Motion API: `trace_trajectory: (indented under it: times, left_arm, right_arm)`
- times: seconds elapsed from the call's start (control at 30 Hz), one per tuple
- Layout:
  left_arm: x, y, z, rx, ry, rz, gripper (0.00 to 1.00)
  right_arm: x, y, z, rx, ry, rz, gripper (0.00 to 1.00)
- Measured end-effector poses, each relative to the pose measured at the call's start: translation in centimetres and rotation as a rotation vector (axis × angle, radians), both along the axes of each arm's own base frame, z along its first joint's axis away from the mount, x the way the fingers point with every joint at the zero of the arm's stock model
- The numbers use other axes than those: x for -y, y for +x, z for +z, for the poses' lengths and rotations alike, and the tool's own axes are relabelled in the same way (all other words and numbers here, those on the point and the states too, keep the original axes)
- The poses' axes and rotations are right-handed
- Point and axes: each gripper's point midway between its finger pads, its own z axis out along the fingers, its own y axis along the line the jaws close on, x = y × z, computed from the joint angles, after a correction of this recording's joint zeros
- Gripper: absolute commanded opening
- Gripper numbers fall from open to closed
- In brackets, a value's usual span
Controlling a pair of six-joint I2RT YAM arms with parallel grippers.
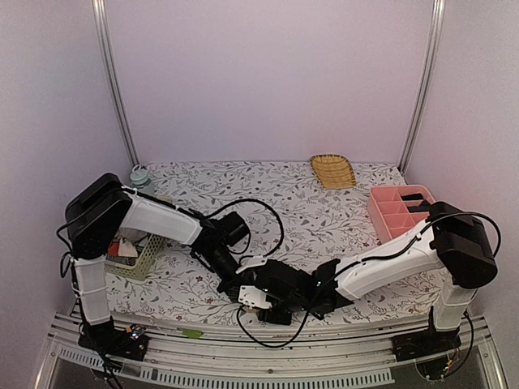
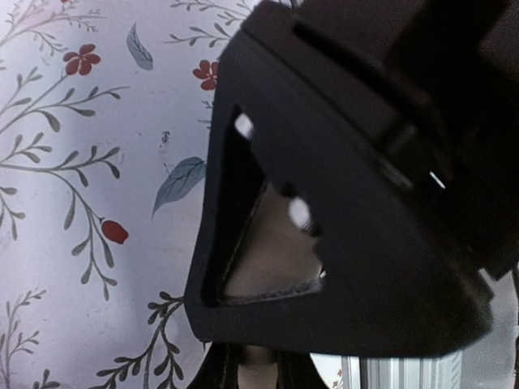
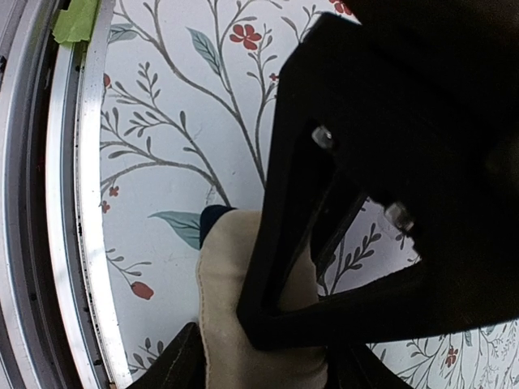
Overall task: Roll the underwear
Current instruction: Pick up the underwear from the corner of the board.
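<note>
The beige underwear (image 1: 256, 297) with black edging lies bunched on the flowered cloth by the table's front edge, where both arms meet. In the right wrist view the underwear (image 3: 231, 275) is a thick beige fold with a dark edge at its far end. It fills the gap of my right gripper (image 3: 259, 369), whose fingers are closing on it from both sides. The left gripper's black triangular finger frame crosses in front. In the left wrist view my left gripper (image 2: 255, 371) pinches a strip of beige cloth. The right gripper's black frame fills most of that view, with the underwear (image 2: 272, 259) showing through its opening.
A green basket (image 1: 146, 255) with red and white cloth stands at the left. A pink divided box (image 1: 397, 211) sits at the right, a yellow woven tray (image 1: 332, 171) at the back, a pale bottle (image 1: 141, 178) at the back left. The metal front rail (image 3: 81, 243) runs close by.
</note>
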Motion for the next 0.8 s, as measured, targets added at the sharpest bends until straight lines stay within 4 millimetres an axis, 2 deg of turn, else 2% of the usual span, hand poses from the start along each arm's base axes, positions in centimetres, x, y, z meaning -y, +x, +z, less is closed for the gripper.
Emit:
trace_trajectory:
  times: [0.23,0.3,0.33,0.43,0.5,0.53,0.6,0.63,0.67,0.8]
  left_arm:
    - [-0.1,0.0,0.0,-0.013,0.0,0.003,0.07]
    - [-0.1,0.0,0.0,-0.015,0.002,0.004,0.09]
    - [-0.2,0.0,0.0,-0.016,0.004,0.005,0.13]
    - [-0.3,0.1,0.1,-0.008,0.007,0.014,0.27]
    - [-0.6,0.5,0.0,0.012,0.024,0.043,0.37]
    - [-0.9,0.8,0.0,0.029,0.035,0.065,0.52]
    - [-1.6,1.3,0.1,0.065,0.064,0.109,0.68]
    - [-2.1,1.8,0.2,0.094,0.079,0.137,0.86]
    - [-2.5,2.4,0.4,0.134,0.09,0.158,0.95]
    - [-6.2,6.1,0.7,0.273,0.198,0.333,0.96]
  right_arm:
    - [0.0,-0.1,-0.3,-0.027,0.004,-0.015,0.31]
    - [-0.1,-0.1,-0.4,-0.039,0.004,-0.022,0.23]
    - [0.0,-0.2,-0.5,-0.049,0.004,-0.028,0.14]
    - [-0.1,-0.4,-0.6,-0.077,0.005,-0.029,0.0]
    - [-0.2,-0.5,-0.6,-0.087,0.009,-0.026,0.0]
    - [-0.4,-0.6,-0.6,-0.092,0.014,-0.022,0.0]
    - [-0.8,-0.8,-0.6,-0.107,0.025,-0.016,0.0]
    - [-0.9,-1.0,-0.6,-0.122,0.031,-0.019,0.0]
    - [-1.1,-1.1,-0.6,-0.134,0.037,-0.022,0.0]
    - [-1.2,-1.1,-0.5,-0.165,0.052,-0.042,0.0]
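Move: The half-rolled underwear is still pinched in the left fingers, its middle about 2 cm back and 1 cm right of that hand. It lies about 3 cm left of the right hand, level fore-and-aft, 1 cm below, between the right hand's open fingers at its near end. The metal table edge runs about 5 cm behind the right hand; green tape lies some 17 cm left and 8 cm back of it. Right fingers close on the underwear; the left then opens wide, lets go and withdraws about 9 cm forward-left. ##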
